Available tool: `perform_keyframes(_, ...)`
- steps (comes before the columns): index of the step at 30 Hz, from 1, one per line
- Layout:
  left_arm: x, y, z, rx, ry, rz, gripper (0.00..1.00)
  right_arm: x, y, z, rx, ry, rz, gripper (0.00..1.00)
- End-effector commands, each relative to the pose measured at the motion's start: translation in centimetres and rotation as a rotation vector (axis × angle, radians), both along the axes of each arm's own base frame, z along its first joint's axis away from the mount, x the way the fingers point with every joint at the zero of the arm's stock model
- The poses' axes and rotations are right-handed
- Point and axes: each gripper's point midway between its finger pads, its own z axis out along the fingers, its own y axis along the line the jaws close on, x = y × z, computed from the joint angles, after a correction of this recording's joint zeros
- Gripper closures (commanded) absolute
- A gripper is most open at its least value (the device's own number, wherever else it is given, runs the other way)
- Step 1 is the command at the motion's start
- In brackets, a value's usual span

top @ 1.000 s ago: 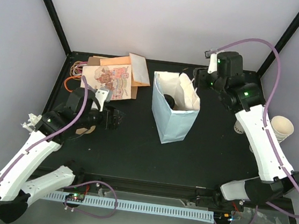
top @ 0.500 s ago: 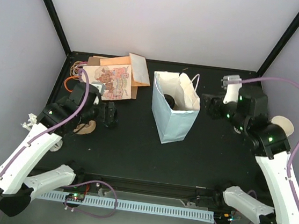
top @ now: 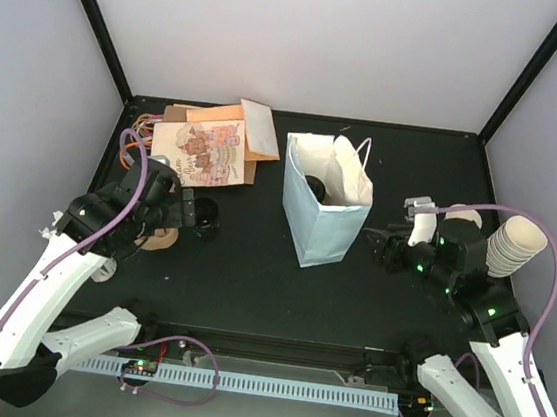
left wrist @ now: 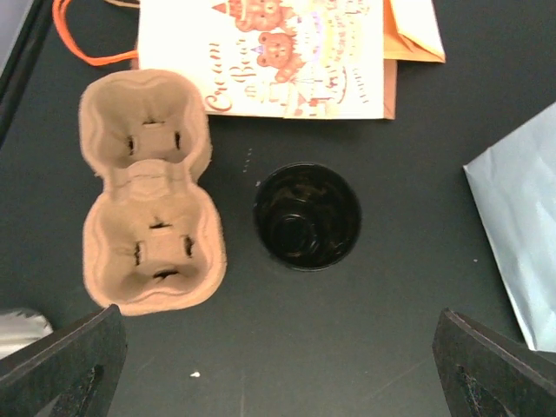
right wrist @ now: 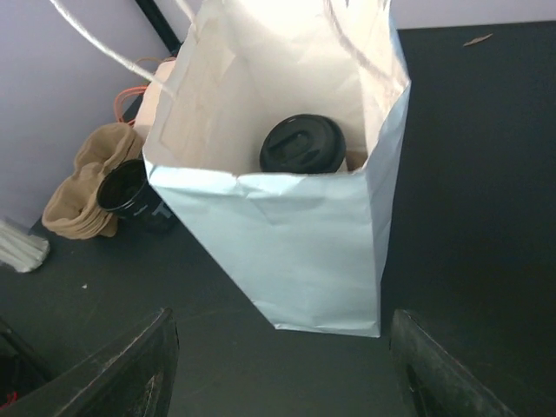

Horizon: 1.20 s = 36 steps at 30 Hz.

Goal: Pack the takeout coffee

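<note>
The takeout coffee (right wrist: 302, 144) stands inside the upright white paper bag (right wrist: 287, 234), only its round black lid showing; from above the lid (top: 314, 186) sits deep in the bag (top: 322, 229). My right gripper (top: 380, 248) hovers low just right of the bag. It is open, with nothing between its fingers (right wrist: 113, 365). My left gripper (top: 195, 215) is open wide over a black lidless cup (left wrist: 307, 215) beside the brown pulp carrier (left wrist: 148, 191), holding nothing.
Flat printed and orange paper bags (top: 210, 145) lie at the back left. A stack of cream cups (top: 516, 246) stands at the right edge, behind my right arm. The black cup (top: 205, 222) and carrier (top: 160, 238) sit left of the bag.
My right arm has swung from the bag's far right corner down to the near right of the bag. The left gripper drew back slightly toward the black cup.
</note>
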Motion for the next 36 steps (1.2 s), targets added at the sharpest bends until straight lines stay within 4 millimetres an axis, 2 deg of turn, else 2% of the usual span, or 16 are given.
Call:
perform_keyframes(1, -1.4, 2.3, 0.3, 0.014, -0.005, 0.113, 0.01, -0.7, 1.0, -0.3, 0.097, 0.001, 0.04, 0.31)
perform_keyframes(6, -1.9, 1.7, -0.5, -0.012, 0.046, 0.1, 0.01, -1.5, 1.2, -2.5, 0.132, 0.043, 0.043, 0.31)
perform_keyframes(11, -1.7, 1.8, 0.0, 0.011, 0.018, 0.062, 0.01, -2.0, 1.8, -5.1, 0.186, 0.089, 0.061, 0.31)
perform_keyframes(15, -1.7, 1.8, -1.4, 0.007, 0.021, 0.06, 0.01, -2.0, 2.1, -6.7, 0.212, 0.106, 0.064, 0.32)
perform_keyframes(19, -1.3, 2.7, -2.5, 0.04, 0.081, 0.11, 0.02, -1.9, 2.3, -7.7, 0.22, 0.103, 0.072, 0.33)
perform_keyframes(24, -0.5, 4.7, -1.2, 0.048, 0.052, 0.192, 0.04, -1.7, 2.6, -9.2, 0.221, 0.099, 0.089, 0.33)
perform_keyframes(28, -0.1, 7.2, 0.0, 0.088, 0.033, 0.268, 0.13, -1.7, 3.1, -9.9, 0.234, 0.103, 0.113, 0.33)
perform_keyframes(32, 0.7, 9.0, 0.2, 0.126, 0.052, 0.337, 0.22, -1.9, 3.3, -10.1, 0.237, 0.102, 0.131, 0.33)
perform_keyframes(34, 0.2, 10.5, 0.6, 0.167, 0.072, 0.411, 0.3, -2.0, 3.3, -10.1, 0.238, 0.098, 0.136, 0.33)
perform_keyframes(36, -0.4, 11.8, 1.3, 0.197, 0.065, 0.48, 0.33, -2.1, 3.5, -10.1, 0.243, 0.097, 0.146, 0.33)
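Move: The straws stand about 23 cm to the left hand's left, 4 cm behind and some 17 cm below. The cup holders lie about 11 cm ahead, 12 cm left and 23 cm below; the black cup 9 cm ahead, 2 cm right and 22 cm below. From the right hand the bag is about 12 cm ahead, 10 cm left and 14 cm below, the white cup 16 cm ahead, 23 cm right and 22 cm below. The straws are what the left hand heads for: it eases back and down a little, then sweeps left about 9 cm, level with where it began, turning some 20 degrees counter-clockwise, fingers partly closing on nothing. Beside the bag the empty right hand sinks about 11 cm, drifting slightly left and back, its fingers tipping down and still part open. ##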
